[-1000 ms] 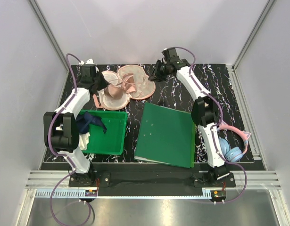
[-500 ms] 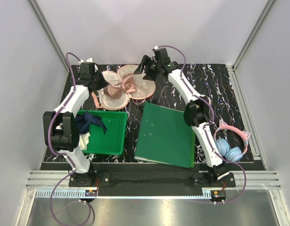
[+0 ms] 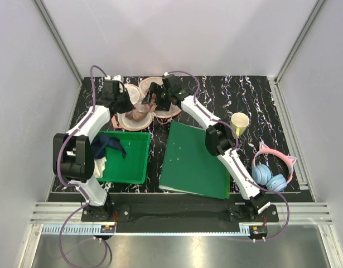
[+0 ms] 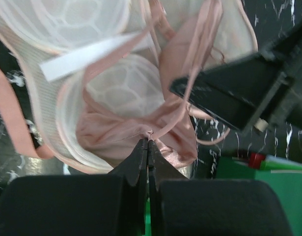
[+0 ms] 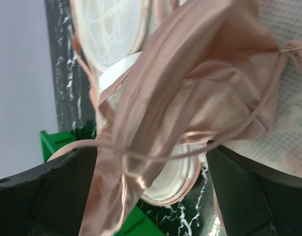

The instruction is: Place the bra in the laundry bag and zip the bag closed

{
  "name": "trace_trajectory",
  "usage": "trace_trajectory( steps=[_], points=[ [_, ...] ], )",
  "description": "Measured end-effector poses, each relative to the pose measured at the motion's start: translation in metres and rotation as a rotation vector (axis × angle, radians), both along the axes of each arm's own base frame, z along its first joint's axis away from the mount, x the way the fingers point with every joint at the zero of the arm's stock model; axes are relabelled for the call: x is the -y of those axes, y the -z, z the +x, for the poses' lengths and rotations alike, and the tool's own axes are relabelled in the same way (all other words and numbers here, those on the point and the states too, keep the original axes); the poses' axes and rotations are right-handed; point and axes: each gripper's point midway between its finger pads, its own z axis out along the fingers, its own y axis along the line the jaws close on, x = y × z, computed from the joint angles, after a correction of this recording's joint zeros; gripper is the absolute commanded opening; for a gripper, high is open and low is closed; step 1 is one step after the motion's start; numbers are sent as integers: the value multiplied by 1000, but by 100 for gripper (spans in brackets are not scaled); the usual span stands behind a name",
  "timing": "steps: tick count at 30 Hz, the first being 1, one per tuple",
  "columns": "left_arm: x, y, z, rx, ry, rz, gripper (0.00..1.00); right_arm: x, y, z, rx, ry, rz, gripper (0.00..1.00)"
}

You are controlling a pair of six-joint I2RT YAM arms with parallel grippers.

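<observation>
The laundry bag (image 3: pixel 131 120) lies open at the back left as two round halves with peach rims and white mesh (image 4: pixel 111 83) inside. The pale pink bra (image 3: pixel 143 106) is bunched over the halves, its thin straps trailing. My left gripper (image 3: pixel 125 105) is shut, and its tips (image 4: pixel 148 142) pinch the bra (image 4: pixel 131 132) where a strap meets the fabric. My right gripper (image 3: pixel 153 99) stands wide open just right of it. In the right wrist view the shiny bra (image 5: pixel 200 93) hangs between that gripper's (image 5: pixel 151 164) spread fingers (image 5: pixel 259 187), over the bag's mesh (image 5: pixel 116 24).
A green bin (image 3: pixel 132 162) holding a dark blue cloth (image 3: pixel 107 144) and a white cloth sits near the left arm. A green folder (image 3: pixel 196 159) lies in the middle. A yellow cup (image 3: pixel 239 121) and pink-and-blue headphones (image 3: pixel 274 174) are on the right.
My right arm has swung left from the back right to over the bag, and its jaws have opened wide around the bra. The yellow cup has come into view. The left gripper stays shut.
</observation>
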Motion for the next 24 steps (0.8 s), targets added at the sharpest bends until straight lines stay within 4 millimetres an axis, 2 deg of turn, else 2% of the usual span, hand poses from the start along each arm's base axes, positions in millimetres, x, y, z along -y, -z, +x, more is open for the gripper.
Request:
trace_trajectory(
  steps=[5,8,12,14,15,18,22,23,24],
  points=[
    [22,13,-18,-30,60,10,0,6,21,2,-2,34,-57,100],
    [28,18,-26,-44,80,10,0,10,22,6,12,55,-78,100],
    [30,23,-37,-56,89,12,0,14,24,11,37,70,-108,91],
    [29,25,-44,-63,91,12,0,16,25,14,54,75,-124,71],
    [30,26,-47,-66,95,10,0,17,25,14,62,72,-131,68],
    [34,30,-56,-84,114,-9,0,20,26,16,78,72,-147,43],
    [53,36,-69,-122,163,-66,1,20,24,18,83,74,-141,37],
    [59,36,-72,-130,180,-84,6,20,22,18,85,72,-138,36],
    [67,35,-75,-134,202,-104,24,19,21,19,87,70,-133,34]
  ],
)
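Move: The left fingers already hold one end of the bra; the bag's near edge, where its halves meet, lies about 3 cm back, 7 cm to their right and 7 cm below. The green tray's middle is some 21 cm back and 5 cm left of that hand. The bra's bunched fold lies some 2 cm back, 2 cm left and 3 cm below the right hand, and the open mesh panel's middle 2 cm ahead, 3 cm right and 4 cm below it. Back and to the right goes the left hand, about 10 cm in all and sinking some 3 cm, turning slightly clockwise and keeping its pinch on the bra's end as it draws this off the left pockets. The right hand, starting wide open, first sinks about 2 cm, eases a little forward and right, then closes partway and pinches the bra's fold between its fingers. ##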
